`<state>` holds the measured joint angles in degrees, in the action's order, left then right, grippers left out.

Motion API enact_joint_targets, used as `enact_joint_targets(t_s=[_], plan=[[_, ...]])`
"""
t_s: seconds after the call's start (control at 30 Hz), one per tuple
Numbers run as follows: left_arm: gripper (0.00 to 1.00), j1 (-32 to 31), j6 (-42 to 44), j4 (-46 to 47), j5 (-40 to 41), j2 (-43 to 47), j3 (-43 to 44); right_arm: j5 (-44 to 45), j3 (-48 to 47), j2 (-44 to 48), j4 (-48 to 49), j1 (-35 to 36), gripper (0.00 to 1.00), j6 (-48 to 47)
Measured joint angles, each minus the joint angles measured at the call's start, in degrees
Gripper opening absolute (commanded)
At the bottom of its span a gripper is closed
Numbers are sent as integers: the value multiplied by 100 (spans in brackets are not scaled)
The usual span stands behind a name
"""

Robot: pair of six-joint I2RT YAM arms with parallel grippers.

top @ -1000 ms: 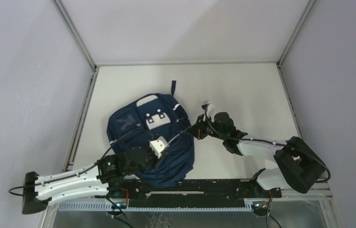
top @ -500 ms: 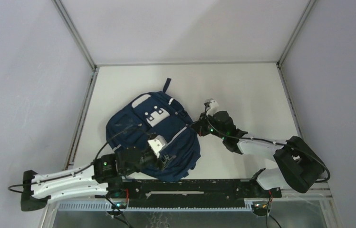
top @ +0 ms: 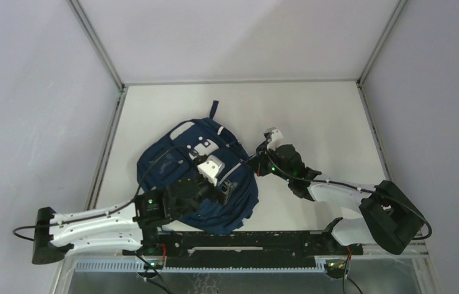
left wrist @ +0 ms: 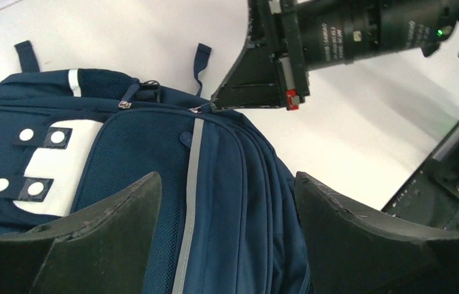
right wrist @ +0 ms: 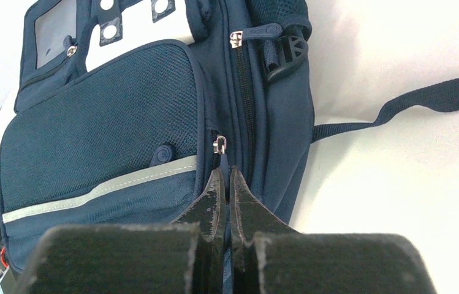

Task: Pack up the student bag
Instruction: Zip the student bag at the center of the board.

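Note:
The student bag point(top: 168, 164), navy blue with white patches, lies flat on the table left of centre. My left gripper point(top: 225, 188) hovers over the bag's near right part with its fingers wide apart; between them only blue fabric and the grey stripe point(left wrist: 191, 177) show, and nothing is held. My right gripper point(top: 253, 164) is at the bag's right edge. In the right wrist view its fingers point(right wrist: 225, 173) are pressed together on the blue zipper pull just below a metal slider point(right wrist: 219, 144). The left wrist view shows the right gripper's dark tip point(left wrist: 248, 92) at the same zipper.
A loose dark strap point(right wrist: 410, 100) trails from the bag across the white table point(top: 312, 116). A black rail point(top: 263, 242) runs along the near edge between the arm bases. Metal frame posts point(top: 107, 153) and grey walls bound the table on the left, right and back.
My left gripper has opened, let go of the bag and moved up and right over it. The bag has turned slightly. The right gripper stays shut on the pull.

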<state>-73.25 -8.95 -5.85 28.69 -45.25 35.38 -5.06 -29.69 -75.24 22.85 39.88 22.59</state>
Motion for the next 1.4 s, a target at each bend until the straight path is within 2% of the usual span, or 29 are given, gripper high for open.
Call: enact_joint_targets(t_s=[0.27, 0.37, 0.77, 1.07, 1.13, 1.2, 1.23, 1.4], plan=[[72, 0, -713, -118, 745, -916, 603, 50, 9, 186, -63, 33, 0, -2], [74, -42, -885, -127, 955, -1390, 688, 55, 57, 275, -81, 33, 0, 0], [70, -374, -894, -146, 1762, -3281, 1266, 52, 153, 457, -131, 28, 0, 2], [40, -361, -1032, -466, 2507, -4234, 1698, 52, 157, 457, -144, 28, 0, 2], [27, -328, -1091, -472, 2557, -4323, 1698, 52, 155, 461, -164, 28, 0, 2], [4, -317, -1185, -433, 2524, -4341, 1698, 48, 168, 485, -179, 26, 0, 4], [1, -310, -1226, -402, 2507, -4336, 1698, 46, 195, 525, -184, 22, 0, 4], [0, -186, -1097, -345, 2140, -4105, 1620, 7, 315, 756, -282, 4, 0, 7]])
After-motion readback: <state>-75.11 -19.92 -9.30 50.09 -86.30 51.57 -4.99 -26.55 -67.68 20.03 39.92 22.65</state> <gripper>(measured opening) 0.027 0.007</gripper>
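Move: The bag's zip edge, just on the near side of the pull, lies roughly 5 cm ahead of my left hand, 5 cm to its right and 10 cm below. From that spot, the zip pull is some 6 cm farther out and 2 cm to the right, still pinched at my right fingertips. From my left hand, the grey strip's middle is about 7 cm ahead and 1 cm right, the white patch about 15 cm ahead and 7 cm left, both some 11 cm below. I bring my open left hand forward, then down and to the right, about 10 cm lower in all, turning it counter-clockwise with its left side rising, some 30 degrees together, and shut the fingers on the zip-edge cloth beside the pull. My right hand keeps its pinch on the pull, rising a centimetre and drawing some 2 cm back and to the right. ##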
